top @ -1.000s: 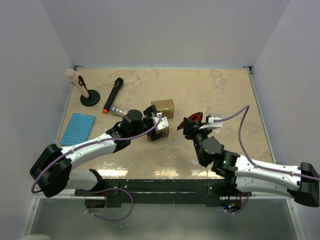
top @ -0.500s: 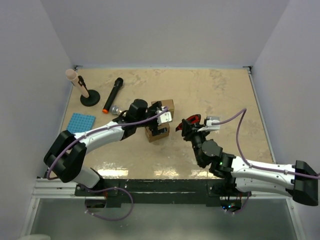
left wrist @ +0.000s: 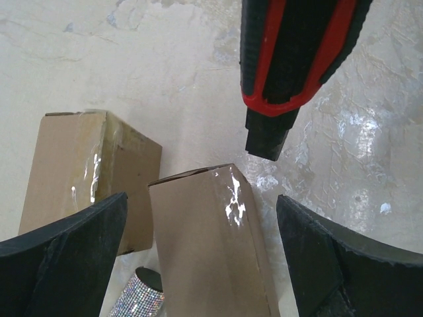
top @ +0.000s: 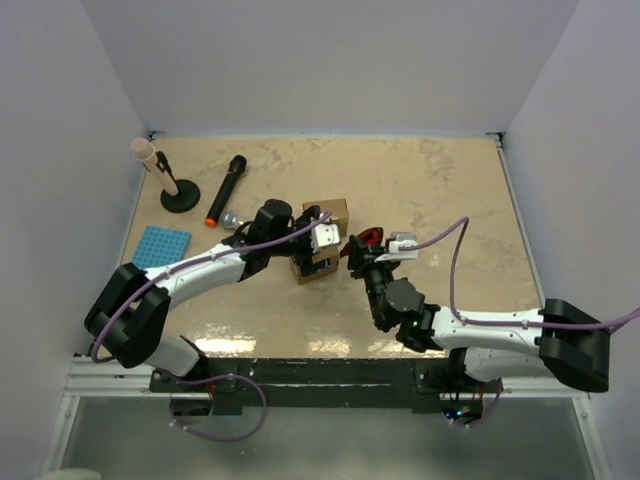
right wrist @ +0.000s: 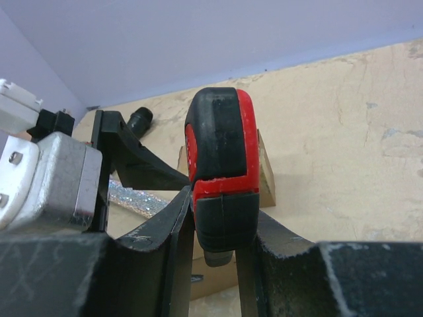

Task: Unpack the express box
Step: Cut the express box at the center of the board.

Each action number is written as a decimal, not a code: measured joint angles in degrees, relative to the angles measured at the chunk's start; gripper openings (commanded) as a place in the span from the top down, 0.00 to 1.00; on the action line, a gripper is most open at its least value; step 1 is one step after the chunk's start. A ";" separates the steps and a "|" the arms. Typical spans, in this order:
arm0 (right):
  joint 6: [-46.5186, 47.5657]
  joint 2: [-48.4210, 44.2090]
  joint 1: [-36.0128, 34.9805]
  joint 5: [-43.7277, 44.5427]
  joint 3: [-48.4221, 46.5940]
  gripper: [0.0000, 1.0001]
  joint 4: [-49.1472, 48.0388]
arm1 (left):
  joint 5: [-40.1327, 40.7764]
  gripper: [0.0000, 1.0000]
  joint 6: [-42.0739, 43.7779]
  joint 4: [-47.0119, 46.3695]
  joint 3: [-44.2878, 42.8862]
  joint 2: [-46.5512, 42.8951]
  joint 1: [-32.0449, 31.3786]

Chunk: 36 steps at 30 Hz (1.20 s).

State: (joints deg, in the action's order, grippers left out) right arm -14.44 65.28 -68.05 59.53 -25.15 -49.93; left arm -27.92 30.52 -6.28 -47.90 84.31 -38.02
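The express box [left wrist: 211, 251] is a small brown taped carton; it also shows in the top view [top: 318, 266]. My left gripper [left wrist: 201, 205] is open, one finger [left wrist: 63, 261] on each side of the box and not touching it; from above it [top: 322, 240] hangs over the box. A second brown carton [left wrist: 86, 168] stands just behind. My right gripper [right wrist: 223, 211] is shut on a red and black utility knife [right wrist: 221, 152], its tip pointing at the cartons from the right [top: 362, 242].
A glittery silver cylinder [left wrist: 135, 297] lies beside the box under my left arm. At the back left are a stand with a pink-topped stick [top: 178, 195], a black microphone with an orange end [top: 226, 186] and a blue rack [top: 156, 256]. Walls enclose the table.
My left gripper has come down a little over the express box. My right arm has carried the knife left, close to the cartons.
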 measured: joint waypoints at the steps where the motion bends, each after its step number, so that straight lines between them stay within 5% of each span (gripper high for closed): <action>1: 0.42 0.81 0.11 -0.04 0.00 1.00 -1.09 | 0.17 0.01 -0.15 -0.04 0.02 -0.02 0.20; 17: 2.56 0.98 0.96 -0.13 -0.02 1.00 -5.70 | 1.66 0.08 -1.66 -0.46 0.28 3.23 1.27; 24: 2.60 -1.38 0.96 -0.31 -0.02 1.00 -5.35 | 1.01 0.32 -2.64 -0.24 0.13 6.08 1.27; 36: 2.36 1.79 0.96 -0.26 0.04 1.00 -5.46 | -1.11 0.42 -3.15 -1.09 3.17 3.41 1.29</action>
State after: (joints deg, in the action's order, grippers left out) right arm -12.08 67.07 -67.09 59.27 -25.10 -55.40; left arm -29.04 27.38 -7.38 -44.73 87.72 -36.73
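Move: The express box to be held lies almost directly below the left hand, its middle some 7 cm down and about 1 cm forward. The second carton stands about 10 cm beyond that box and 3 cm farther right. The glittery bottle is some 13 cm to the left hand's left and 8 cm ahead, about 8 cm lower. From the right hand, which holds the red cutter, the express box is about 8 cm left, 3 cm ahead and 15 cm down. Forward a centimetre first, then down about 4 cm, the left hand straddles the express box with open fingers, tipping slightly, and closes them onto its two sides until they stop against the cardboard. Keeping that grip, it draws back about a centimetre. The right hand keeps hold of the cutter, rising about 2 cm and sinking most of the way back. ##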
